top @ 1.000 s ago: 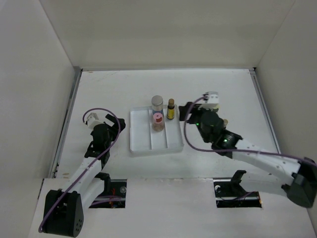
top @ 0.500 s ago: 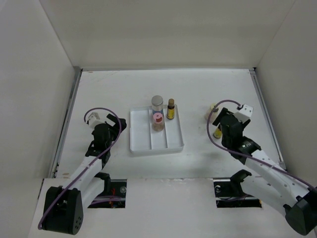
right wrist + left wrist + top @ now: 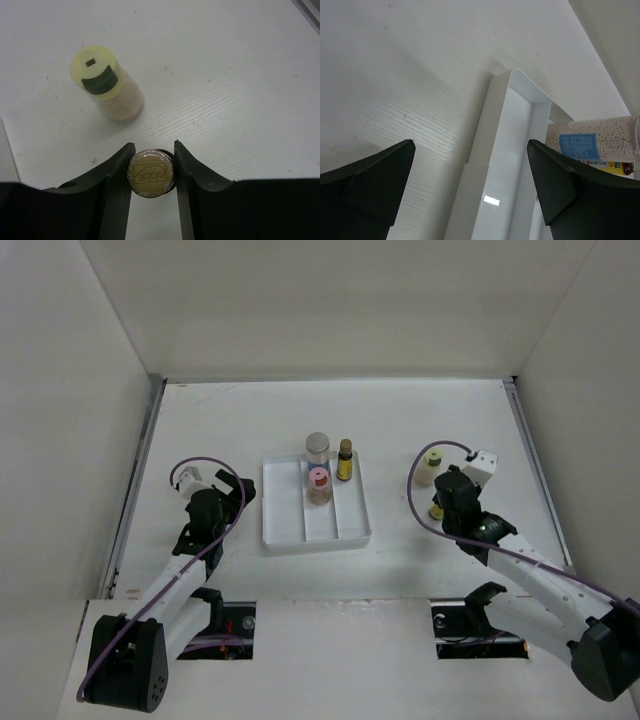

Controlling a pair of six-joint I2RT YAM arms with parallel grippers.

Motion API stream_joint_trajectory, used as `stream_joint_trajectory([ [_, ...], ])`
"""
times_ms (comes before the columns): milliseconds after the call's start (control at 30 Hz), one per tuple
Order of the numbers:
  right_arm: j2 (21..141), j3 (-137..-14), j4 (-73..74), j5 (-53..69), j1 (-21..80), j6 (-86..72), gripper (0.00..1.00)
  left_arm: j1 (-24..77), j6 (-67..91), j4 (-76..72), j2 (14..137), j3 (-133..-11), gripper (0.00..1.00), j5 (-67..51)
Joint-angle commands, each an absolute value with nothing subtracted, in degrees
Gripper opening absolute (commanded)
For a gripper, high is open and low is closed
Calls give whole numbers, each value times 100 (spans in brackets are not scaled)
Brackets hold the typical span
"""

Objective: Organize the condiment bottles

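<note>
My right gripper [image 3: 153, 146] is shut on the gold cap of a slim yellow bottle [image 3: 150, 173], which stands on the table right of the tray [image 3: 438, 510]. A cream-capped bottle [image 3: 102, 80] stands just beyond it [image 3: 429, 464]. The white three-compartment tray [image 3: 284, 512] holds a pink-capped brownish bottle [image 3: 319, 483] in its middle slot and a slim yellow dark-capped bottle [image 3: 345, 460] at its far right end. A grey-lidded jar with a blue label [image 3: 317, 446] stands at the tray's far edge. My left gripper [image 3: 470, 150] is open and empty, left of the tray [image 3: 512, 145].
The jar's blue label [image 3: 580, 145] shows at the right edge of the left wrist view. White walls enclose the table on three sides. The tray's left compartment has nothing in it.
My right arm has swung from beside the tray out to the right and come down round the slim yellow bottle. The left arm has barely moved.
</note>
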State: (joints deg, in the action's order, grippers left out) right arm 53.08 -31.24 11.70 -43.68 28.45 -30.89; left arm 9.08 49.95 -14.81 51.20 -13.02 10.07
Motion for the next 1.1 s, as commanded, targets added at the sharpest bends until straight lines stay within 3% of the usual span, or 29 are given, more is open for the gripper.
stream_joint_trajectory([
  [0,4958,-3488,967,-4640,3403,-2936,28,945,5027,-1740,5150,-1318,100,1002],
  [133,5193,-4085,748,-4588,4677,-2787,28,945,5036,-1767,5141,-1292,100,1046],
  [300,6334,-4780,-357,-4194,5909,-2453,29,936,5036,-1758,5107,-1301,100,1098],
  [467,7512,-5439,-1238,-3543,6262,-2215,30,962,5019,-1635,5028,-1354,100,1134],
  [833,8902,-5818,-1257,-3498,6604,-2294,33,971,4975,-1573,5080,-1397,100,1213],
  [933,9018,-5845,-1231,-3612,6710,-2294,44,962,4975,-1600,5133,-1415,100,1204],
  [1067,8650,-5749,-1222,-3691,6719,-2241,75,971,4966,-1582,5080,-1406,100,1213],
])
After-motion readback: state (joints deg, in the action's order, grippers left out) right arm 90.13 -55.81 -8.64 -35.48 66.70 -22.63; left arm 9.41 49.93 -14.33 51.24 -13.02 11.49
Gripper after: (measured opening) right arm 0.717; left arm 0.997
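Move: The right hand already grips the gold-capped bottle; its free spot, the near end of the tray's middle compartment, lies about 33 cm left, 3 cm back and 6 cm lower. Beyond that spot stand the pink-capped bottle (32 cm left, 4 ahead of the hand) and the tall jar (32 left, 13 ahead); the yellow-capped bottle is 8 cm ahead, 3 left. From the left hand the spot is roughly 21 cm right, 11 back. Right hand lifts the bottle, swings some 33 cm left, turning counter-clockwise, lowers it into the tray, lets go. ##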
